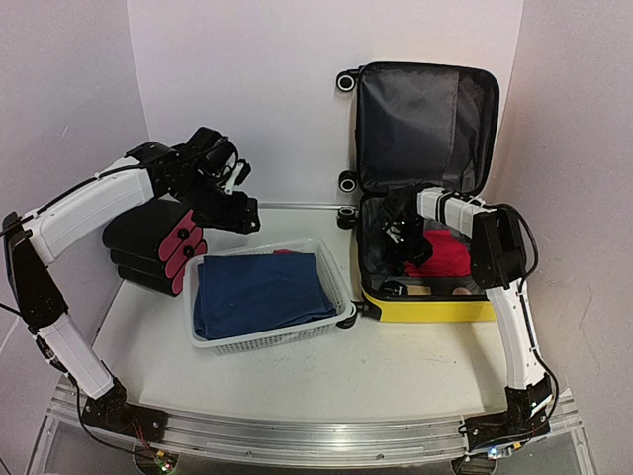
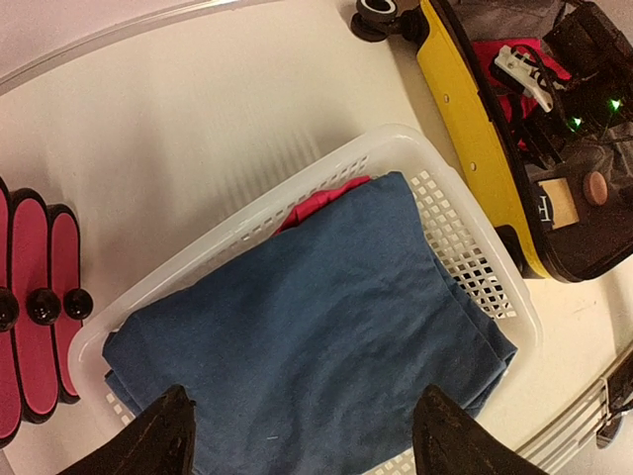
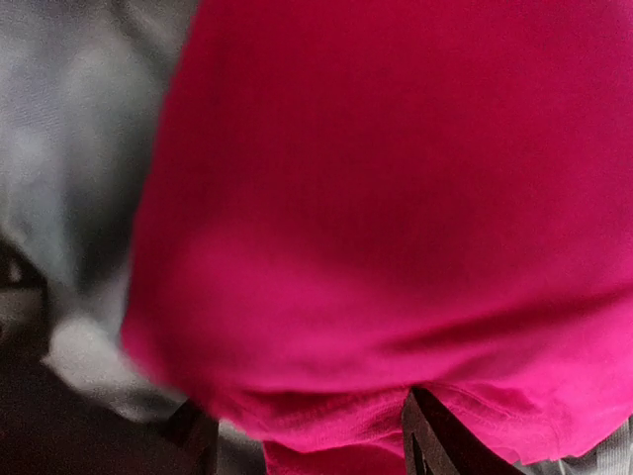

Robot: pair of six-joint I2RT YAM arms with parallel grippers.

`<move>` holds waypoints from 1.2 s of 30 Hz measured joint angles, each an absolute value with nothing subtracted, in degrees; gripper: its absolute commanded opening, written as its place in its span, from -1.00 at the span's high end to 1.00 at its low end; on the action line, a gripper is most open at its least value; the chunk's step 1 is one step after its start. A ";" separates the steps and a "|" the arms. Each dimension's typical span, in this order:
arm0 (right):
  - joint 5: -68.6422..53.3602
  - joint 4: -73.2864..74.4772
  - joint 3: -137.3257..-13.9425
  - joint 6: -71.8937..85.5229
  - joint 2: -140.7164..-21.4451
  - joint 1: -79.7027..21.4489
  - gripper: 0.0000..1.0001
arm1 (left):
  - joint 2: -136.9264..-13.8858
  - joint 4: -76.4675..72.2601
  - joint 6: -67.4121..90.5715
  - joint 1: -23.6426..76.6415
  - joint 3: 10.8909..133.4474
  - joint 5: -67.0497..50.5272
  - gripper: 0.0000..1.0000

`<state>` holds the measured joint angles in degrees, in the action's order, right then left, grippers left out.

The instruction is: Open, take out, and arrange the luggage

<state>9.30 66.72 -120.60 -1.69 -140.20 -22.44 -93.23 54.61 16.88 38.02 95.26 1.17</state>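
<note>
The yellow luggage (image 1: 435, 309) lies open at the right, its grey-lined lid (image 1: 425, 124) upright against the back wall. A pink cloth (image 1: 447, 257) lies in its lower half. My right gripper (image 1: 407, 247) reaches down into the luggage; in the right wrist view the right gripper (image 3: 312, 435) has its fingers apart, with the pink cloth (image 3: 396, 198) bulging between them. My left gripper (image 1: 240, 193) hangs open above the white basket (image 1: 272, 341). The left wrist view shows the left gripper (image 2: 302, 435) with nothing between its fingers, over a folded blue cloth (image 2: 316, 317) and beside the luggage (image 2: 465, 129).
The basket (image 2: 297, 183) holds the blue cloth (image 1: 259, 289) with a pink piece (image 2: 316, 203) beneath it. A black case with pink round ends (image 1: 148, 237) lies at the left by the wall. A small wooden item (image 2: 559, 203) sits in the luggage's near corner.
</note>
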 measured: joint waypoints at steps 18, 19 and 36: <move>14.35 62.26 -117.47 -3.64 -140.18 -22.65 0.74 | -93.19 55.16 18.41 38.02 95.59 2.72 -0.99; 14.59 62.06 -117.30 -3.84 -140.11 -22.65 0.79 | -93.19 55.16 18.44 38.02 95.59 2.72 -0.99; 5.39 59.29 -111.09 -6.90 -133.82 -19.81 1.00 | -93.17 55.16 20.51 38.02 95.59 2.70 -0.99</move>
<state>5.39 59.29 -111.09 -6.90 -133.82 -19.81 -93.17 55.16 20.51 38.02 95.59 2.70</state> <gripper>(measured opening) 0.094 0.994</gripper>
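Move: The red garment, flat in the open suitcase, has its middle some 5 cm ahead of the right hand, 5 cm to its right and about 1 cm lower; the open fingers are already down at its near edge. The tan box stands about 6 cm back and 2 cm right of that hand, the brown round tin 6 cm back and 13 cm right, the small black item 5 cm back and 4 cm left. From the left hand the garment is roughly 16 cm ahead, 46 cm right and 24 cm down. The right hand sinks about 1 cm more at the red garment's near edge and edges slightly right and forward while its fingers close from well open to nearly shut, pinching the cloth left of the middle. Keeping that pinch, it turns upward and draws back a touch, rising some 2 cm from its lowest point, while the left hand stays above the basket and spreads its fingers to fully open. ##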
